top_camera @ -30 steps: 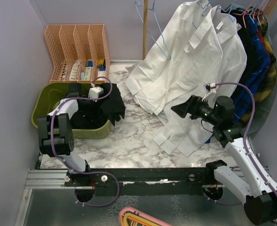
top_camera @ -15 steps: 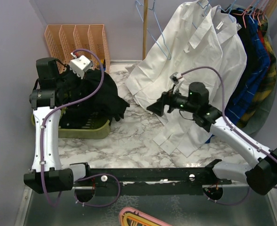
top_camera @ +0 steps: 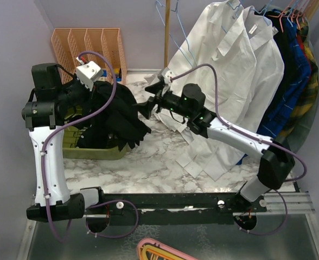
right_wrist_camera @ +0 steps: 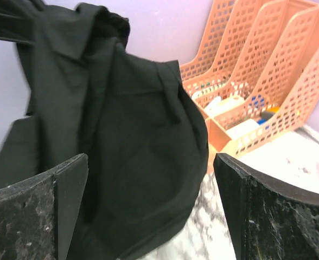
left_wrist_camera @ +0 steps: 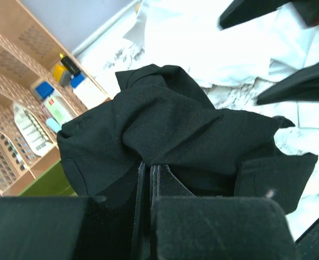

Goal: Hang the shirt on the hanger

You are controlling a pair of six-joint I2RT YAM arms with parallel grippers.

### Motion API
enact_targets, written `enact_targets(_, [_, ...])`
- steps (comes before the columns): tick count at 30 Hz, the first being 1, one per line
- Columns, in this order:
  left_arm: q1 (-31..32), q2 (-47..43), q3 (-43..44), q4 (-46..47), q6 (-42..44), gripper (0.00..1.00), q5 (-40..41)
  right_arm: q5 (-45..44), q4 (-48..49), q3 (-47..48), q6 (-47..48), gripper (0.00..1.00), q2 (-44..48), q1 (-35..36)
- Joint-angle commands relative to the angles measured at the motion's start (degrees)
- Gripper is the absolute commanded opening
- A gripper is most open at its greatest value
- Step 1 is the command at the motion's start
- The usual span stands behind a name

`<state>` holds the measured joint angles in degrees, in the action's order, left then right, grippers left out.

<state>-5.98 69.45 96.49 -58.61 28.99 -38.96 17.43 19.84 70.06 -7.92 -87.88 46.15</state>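
The black shirt (top_camera: 124, 116) hangs bunched from my left gripper (top_camera: 101, 91), which is shut on a fold of it above the green basket (top_camera: 91, 153). In the left wrist view the shirt (left_wrist_camera: 170, 124) drapes over my closed left gripper (left_wrist_camera: 148, 176). My right gripper (top_camera: 148, 106) is open, just right of the hanging shirt and pointing at it. In the right wrist view the shirt (right_wrist_camera: 132, 146) fills the gap between the spread fingers of my right gripper (right_wrist_camera: 151, 206) without touching them. The light-blue wire hanger (top_camera: 185, 42) hangs at the back by the wooden pole.
An orange file rack (top_camera: 89, 51) with small items stands at the back left and also shows in the right wrist view (right_wrist_camera: 257, 81). White shirts (top_camera: 224, 81) hang and trail onto the marble table (top_camera: 154, 162). Blue plaid garments (top_camera: 295, 70) hang at far right.
My left arm has lifted the black shirt out of the green basket and up. My right arm has swung left, from the white shirts to beside the black shirt.
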Motion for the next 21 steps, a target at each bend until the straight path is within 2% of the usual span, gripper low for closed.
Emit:
enact_targets(1, [0.1,-0.3,7.5,-3.6,-1.3,0.00,-7.4,0.1,3.1,10.6,3.5,0.99,-8.6,2.5])
enact_targets(5, [0.1,-0.3,12.1,-4.3,-2.3,0.00,-9.0,2.9,1.3,18.9,1.3,1.00,-13.0,3.3])
enact_targets(7, [0.1,0.1,14.3,-4.2,-2.9,0.00,-9.2,5.3,0.9,21.6,-0.2,0.91,-13.5,3.4])
enact_targets(9, [0.1,1.1,16.6,-4.0,-3.7,0.00,-9.7,6.2,0.0,23.3,-0.9,0.70,-12.8,3.4])
enact_targets(12, [0.1,2.7,20.1,-2.6,-5.9,0.00,-13.9,3.9,-2.7,24.3,0.1,0.21,-9.8,3.4])
enact_targets(13, [0.1,3.2,21.0,-1.2,-7.8,0.00,-16.2,2.5,-3.7,24.1,0.8,0.09,-8.2,3.4])
enact_targets(14, [0.2,3.7,21.8,1.1,-10.5,0.00,-18.9,0.9,-4.6,23.7,1.4,0.02,-6.3,3.4])
enact_targets(18, [0.5,6.6,22.4,16.3,-28.9,0.00,-27.1,-6.3,-10.5,23.4,4.2,0.01,1.6,3.3])
enact_targets(21, [4.5,9.3,21.6,25.5,-38.5,0.00,-27.1,-13.0,-17.7,24.0,5.8,0.02,6.9,3.3])
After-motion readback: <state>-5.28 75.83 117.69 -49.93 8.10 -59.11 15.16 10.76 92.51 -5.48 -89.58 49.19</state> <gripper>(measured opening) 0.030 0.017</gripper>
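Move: The fold of the black shirt that the open right hand goes for lies about 7 cm to its left, 2 cm ahead and 2 cm below. From the left hand, which already holds the shirt, that fold is some 6 cm right, 3 cm ahead and 7 cm lower. Counted from the right hand, the green bin is about 24 cm left, level in reach and 27 cm down; the peach rack is 18 cm ahead and 23 cm left, some 20 cm lower. Leftward about 7 cm into the black cloth goes the right hand, shutting its wide-open fingers as it starts to rise and pinching a fold; it then climbs, some 14 cm in all, while drawing back to the right. The left hand keeps its grip and rises alongside by a similar amount, easing right and slightly back, and late on rolls its left side down and turns clockwise. ##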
